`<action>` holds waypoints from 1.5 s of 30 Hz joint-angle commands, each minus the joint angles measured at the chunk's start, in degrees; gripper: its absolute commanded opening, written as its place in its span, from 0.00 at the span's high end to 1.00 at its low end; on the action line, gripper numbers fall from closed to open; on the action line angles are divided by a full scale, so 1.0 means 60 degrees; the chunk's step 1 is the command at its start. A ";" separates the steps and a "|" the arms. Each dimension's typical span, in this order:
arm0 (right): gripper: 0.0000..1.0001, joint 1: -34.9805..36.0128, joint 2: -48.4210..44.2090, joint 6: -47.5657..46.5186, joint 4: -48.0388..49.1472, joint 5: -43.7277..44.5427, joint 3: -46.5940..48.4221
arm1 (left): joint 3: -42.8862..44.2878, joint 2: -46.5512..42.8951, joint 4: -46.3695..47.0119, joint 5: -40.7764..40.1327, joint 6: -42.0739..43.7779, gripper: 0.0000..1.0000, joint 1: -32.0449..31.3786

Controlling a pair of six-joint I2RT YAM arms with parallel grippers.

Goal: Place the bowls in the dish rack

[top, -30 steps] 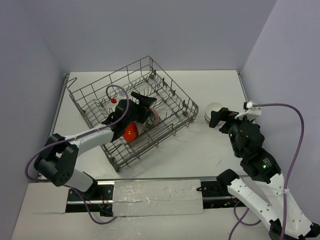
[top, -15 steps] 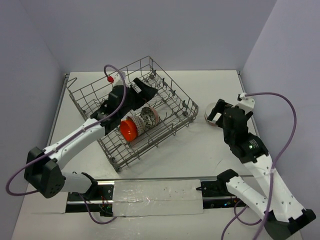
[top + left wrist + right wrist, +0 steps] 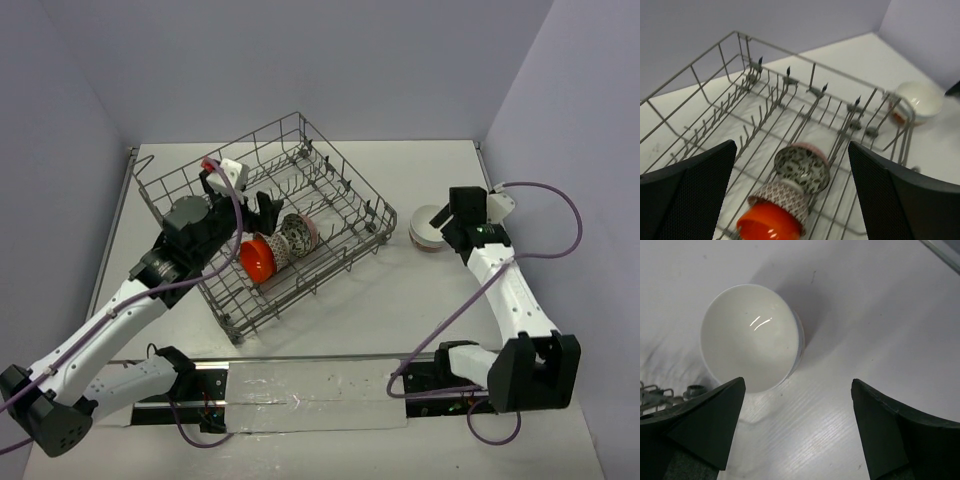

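Observation:
The grey wire dish rack (image 3: 298,116) sits tilted on the table at centre left. The orange-red bowl (image 3: 256,258) and the dark-and-white patterned bowl (image 3: 297,233) lie on their sides between its tines, touching; both show in the left wrist view (image 3: 770,227), (image 3: 802,167). My left gripper (image 3: 245,205) is open and empty above them. The white bowl with the red outside (image 3: 428,226) stands upright on the table just right of the rack. My right gripper (image 3: 449,218) is open and empty, just above and right of it. In the right wrist view the bowl (image 3: 747,350) lies ahead of the open jaws.
The rack's right corner (image 3: 655,395) lies close to the white bowl. The white bowl also shows beyond the rack's rim in the left wrist view (image 3: 917,100). Purple walls enclose the table on three sides. Both arms trail purple cables (image 3: 540,190).
My left gripper has drawn back up out of the rack, leaving the two bowls among the tines. My right arm has lowered its gripper toward the white bowl.

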 commanded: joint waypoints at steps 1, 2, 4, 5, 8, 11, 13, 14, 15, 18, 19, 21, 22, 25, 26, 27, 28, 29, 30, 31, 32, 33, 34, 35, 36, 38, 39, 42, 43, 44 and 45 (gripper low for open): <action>0.08 -0.0274 0.0646 0.0726 0.0699 -0.0114 0.0381 | -0.0905 -0.0622 0.0322 0.0354 0.1854 0.01 -0.0024; 0.11 -0.0303 0.0807 0.0712 0.0801 -0.0141 0.0468 | -0.1196 -0.0711 0.0412 0.0340 0.1898 0.01 -0.0024; 0.16 -0.0333 0.1188 0.0741 0.1080 -0.0098 0.0556 | -0.1360 -0.0843 0.0485 0.0456 0.2059 0.01 -0.0023; 0.18 -0.0420 0.1320 0.0756 0.1167 -0.0097 0.0571 | -0.1448 -0.0830 0.0486 0.0457 0.2088 0.01 -0.0024; 0.23 -0.0771 0.1964 0.0770 0.1387 -0.0054 0.0571 | -0.1361 -0.0742 0.0193 0.0515 0.2351 0.01 -0.0023; 0.31 -0.0904 0.2170 0.0698 0.1679 0.0108 0.0455 | -0.1463 -0.0800 0.0164 0.0617 0.2498 0.01 -0.0024; 0.35 -0.1007 0.2302 0.0668 0.1856 0.0050 0.0381 | -0.1638 -0.0932 0.0295 0.0822 0.2528 0.01 -0.0024; 0.37 -0.1007 0.2491 0.0654 0.2002 -0.0125 0.0381 | -0.1682 -0.0961 0.0397 0.0881 0.2586 0.01 -0.0024; 0.40 -0.1021 0.2595 0.0624 0.2032 -0.0199 0.0410 | -0.1712 -0.0961 0.0427 0.0910 0.2586 0.01 -0.0024; 0.45 -0.1021 0.2917 0.0639 0.2237 -0.0376 0.0440 | -0.1654 -0.0816 0.0340 0.0867 0.2616 0.01 -0.0024; 0.47 -0.1007 0.2947 0.0624 0.2252 -0.0361 0.0454 | -0.1610 -0.0771 0.0310 0.0852 0.2601 0.01 -0.0024; 0.49 -0.1007 0.3006 0.0551 0.2457 -0.0434 0.0410 | -0.1595 -0.0713 0.0252 0.0881 0.2616 0.01 -0.0024; 0.50 -0.1007 0.3020 0.0522 0.2501 -0.0463 0.0396 | -0.1595 -0.0698 0.0266 0.0939 0.2616 0.01 -0.0024; 0.55 -0.1007 0.3283 0.0463 0.2487 -0.0522 0.0483 | -0.1639 -0.0698 0.0310 0.0984 0.2630 0.01 -0.0009; 0.58 -0.1007 0.3313 0.0463 0.2487 -0.0537 0.0498 | -0.1639 -0.0683 0.0310 0.0998 0.2645 0.02 -0.0023; 0.63 -0.1007 0.3314 0.0419 0.2472 -0.0551 0.0498 | -0.1624 -0.0683 0.0295 0.1028 0.2660 0.01 -0.0024; 0.65 -0.1007 0.3299 0.0419 0.2487 -0.0537 0.0498 | -0.1639 -0.0669 0.0295 0.1028 0.2674 0.01 -0.0024; 0.67 -0.1007 0.3241 0.0405 0.2545 -0.0551 0.0469 | -0.1653 -0.0668 0.0295 0.1057 0.2689 0.01 -0.0024; 0.72 -0.1007 0.3211 0.0346 0.2574 -0.0581 0.0454 | -0.1654 -0.0683 0.0281 0.1144 0.2704 0.01 -0.0024; 0.73 -0.1007 0.3182 0.0317 0.2589 -0.0624 0.0411 | -0.1654 -0.0683 0.0281 0.1189 0.2704 0.01 -0.0024; 0.76 -0.0992 0.3167 0.0302 0.2546 -0.0639 0.0396 | -0.1639 -0.0683 0.0295 0.1189 0.2704 0.01 -0.0024; 0.79 -0.1007 0.3138 0.0287 0.2545 -0.0625 0.0381 | -0.1653 -0.0683 0.0295 0.1349 0.2718 0.02 -0.0024; 0.82 -0.0978 0.3051 0.0258 0.2545 -0.0639 0.0337 | -0.1639 -0.0669 0.0281 0.1408 0.2733 0.02 -0.0009; 0.89 -0.0963 0.3006 0.0214 0.2545 -0.0625 0.0337 | -0.1653 -0.0654 0.0252 0.1467 0.2733 0.02 -0.0023; 0.92 -0.0948 0.2933 0.0185 0.2531 -0.0625 0.0308 | -0.1654 -0.0639 0.0251 0.1525 0.2733 0.02 -0.0024; 1.00 -0.0904 0.2699 0.0097 0.2516 -0.0610 0.0278 | -0.1639 -0.0595 0.0237 0.1599 0.2733 0.02 -0.0009; 1.00 -0.0832 0.2597 0.0053 0.2487 -0.0596 0.0293 | -0.1624 -0.0581 0.0237 0.1657 0.2733 0.02 -0.0023; 1.00 -0.0714 0.2187 -0.0079 0.2341 -0.0435 0.0351 | -0.1595 -0.0537 0.0222 0.1950 0.2733 0.02 -0.0024; 1.00 -0.0583 0.1968 -0.0137 0.2253 -0.0376 0.0381 | -0.1595 -0.0522 0.0222 0.2168 0.2776 0.02 -0.0038; 1.00 -0.0538 0.1850 -0.0196 0.2209 -0.0318 0.0395 | -0.1624 -0.0536 0.0237 0.2301 0.2791 0.02 -0.0053; 1.00 -0.0480 0.1718 -0.0240 0.2165 -0.0187 0.0453 | -0.1624 -0.0551 0.0251 0.2447 0.2835 0.02 -0.0053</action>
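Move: Ahead of the open right hand, the white bowl on top of the two-bowl stack lies some 8 cm forward, 4 cm left and 10 cm below it. The lower bowl sits under it, about 13 cm down. The dish rack's nearest corner is roughly 13 cm left of the white bowl and 2 cm nearer the base. For the left hand, the white bowl is some 41 cm to the right, 10 cm ahead and 28 cm lower. Sinking about 7 cm while reaching some 5 cm forward, the right hand comes to the white bowl's right-hand, near rim, closing gradually until its fingers pinch the rim, one inside and one outside; it then starts upward, roughly 2 cm, with hardly any wrist turn. The left hand, empty and open, drops 6 to 7 cm above the rack, drawing slightly back and rolling its left side up. ##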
